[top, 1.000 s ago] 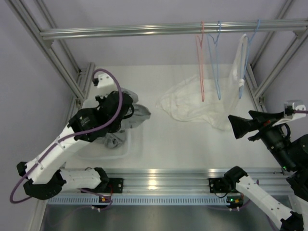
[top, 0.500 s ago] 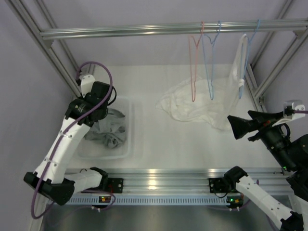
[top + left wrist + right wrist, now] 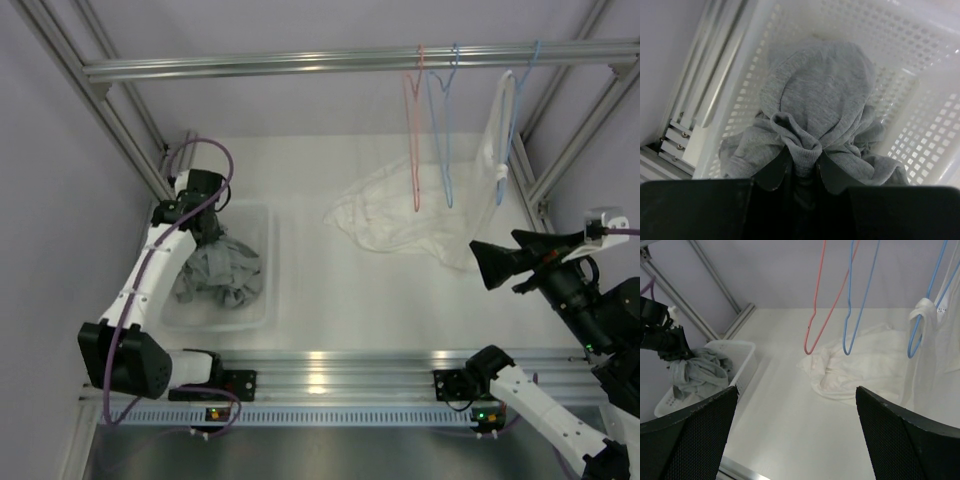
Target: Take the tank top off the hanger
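My left gripper (image 3: 205,228) is shut on a fold of the grey tank top (image 3: 220,275), which lies bunched in the white basket (image 3: 270,270). In the left wrist view the grey cloth (image 3: 825,95) is pinched between my fingers (image 3: 772,172) above the basket's perforated floor (image 3: 920,60). A pink hanger (image 3: 415,130) and a blue hanger (image 3: 445,130) hang bare from the top rail. My right gripper (image 3: 490,265) is open and empty at the right, facing the hangers (image 3: 815,305).
A white garment (image 3: 400,215) lies crumpled on the table under the hangers, with one strap hooked on a third, blue hanger (image 3: 515,100) at the far right. It also shows in the right wrist view (image 3: 865,362). Metal frame posts stand on both sides.
My left arm has swung left and back with the grey tank top, which now lies inside the basket instead of over its right edge. The pink and blue hangers are swinging.
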Tool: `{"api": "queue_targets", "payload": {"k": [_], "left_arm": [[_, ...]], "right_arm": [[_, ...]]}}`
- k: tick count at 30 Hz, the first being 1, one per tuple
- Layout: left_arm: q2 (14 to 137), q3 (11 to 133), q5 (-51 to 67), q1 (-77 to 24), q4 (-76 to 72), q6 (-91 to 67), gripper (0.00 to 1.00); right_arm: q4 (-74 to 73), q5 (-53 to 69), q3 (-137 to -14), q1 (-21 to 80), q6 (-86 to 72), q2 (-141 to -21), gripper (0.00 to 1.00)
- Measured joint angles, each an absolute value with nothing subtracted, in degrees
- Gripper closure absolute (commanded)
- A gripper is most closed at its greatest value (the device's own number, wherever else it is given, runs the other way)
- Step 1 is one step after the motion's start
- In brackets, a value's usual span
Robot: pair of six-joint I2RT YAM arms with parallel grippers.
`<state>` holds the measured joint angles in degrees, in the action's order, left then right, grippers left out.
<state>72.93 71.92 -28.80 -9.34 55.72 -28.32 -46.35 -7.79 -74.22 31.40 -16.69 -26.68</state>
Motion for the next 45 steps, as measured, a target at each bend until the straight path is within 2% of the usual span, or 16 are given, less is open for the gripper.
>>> {"api": "queue_targets", "payload": {"k": [6,9,11,13,14,15,21,28,36,45], "left_arm": [[80.1,64.4,-26.0,-9.4,51.3,-28.5,1.00],[82.6,63.1,-25.9,-9.4,50.7,-28.6,0.92],[83.5,63.0,-26.6,-9.4,51.0,-28.7,0.65],[83.7,63.0,-27.5,-9.4,51.2,-28.9,0.43],[83.4,63.0,-28.0,-9.4,51.4,-29.1,0.10],[82.9,63.0,-28.2,-9.4,51.7,-29.0,0.01],[71.7,65.2,-27.8,-9.4,54.2,-29.3,0.01],[55.7,78.4,-24.4,-9.4,55.1,-26.0,0.01],[38.7,82.8,-23.2,-9.4,61.3,-20.8,0.01],[23.6,82.7,-23.4,-9.8,66.7,-17.7,0.01]], "right_arm": [[-46.3,-7.7,-73.9,31.4,-16.7,-26.7,0.01],[-46.3,-7.6,-73.9,31.4,-16.7,-26.7,0.01],[-46.3,-7.5,-73.9,31.4,-16.7,-26.7,0.01],[-46.3,-7.4,-73.8,31.4,-16.7,-26.7,0.01],[-46.3,-7.4,-73.8,31.4,-16.7,-26.7,0.01],[-46.2,-7.3,-73.8,31.4,-16.6,-26.7,0.01],[-46.3,-7.0,-73.8,31.4,-16.4,-26.7,0.01],[-46.5,-7.0,-73.9,31.4,-14.8,-28.7,0.01],[-55.2,-25.0,-78.1,31.5,-11.9,-35.8,0.01],[-62.3,-33.5,-78.1,31.5,-8.9,-29.6,0.01]]}}
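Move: Below the left hand, which already pinches the grey tank top, lies the basket: its middle is about 16 cm down, 4 cm back and 1 cm to the right. The grey heap already in the basket sits some 6 cm back, 2 cm right and 16 cm below the hand; the side rail runs about 16 cm to the left, level with it and 17 cm lower. From the right hand the basket is about 54 cm left, 12 cm ahead and 38 cm below. Lowering the held tank top some 10 cm almost straight down into the basket, the left hand tips its fingers steeper and opens wide to let go. It then climbs out empty, ending back and up, about 20 cm nearer the base, fingers swung up towards forward. Late on, the open, empty right hand shifts about 9 cm right and somewhat down, turning clockwise. ##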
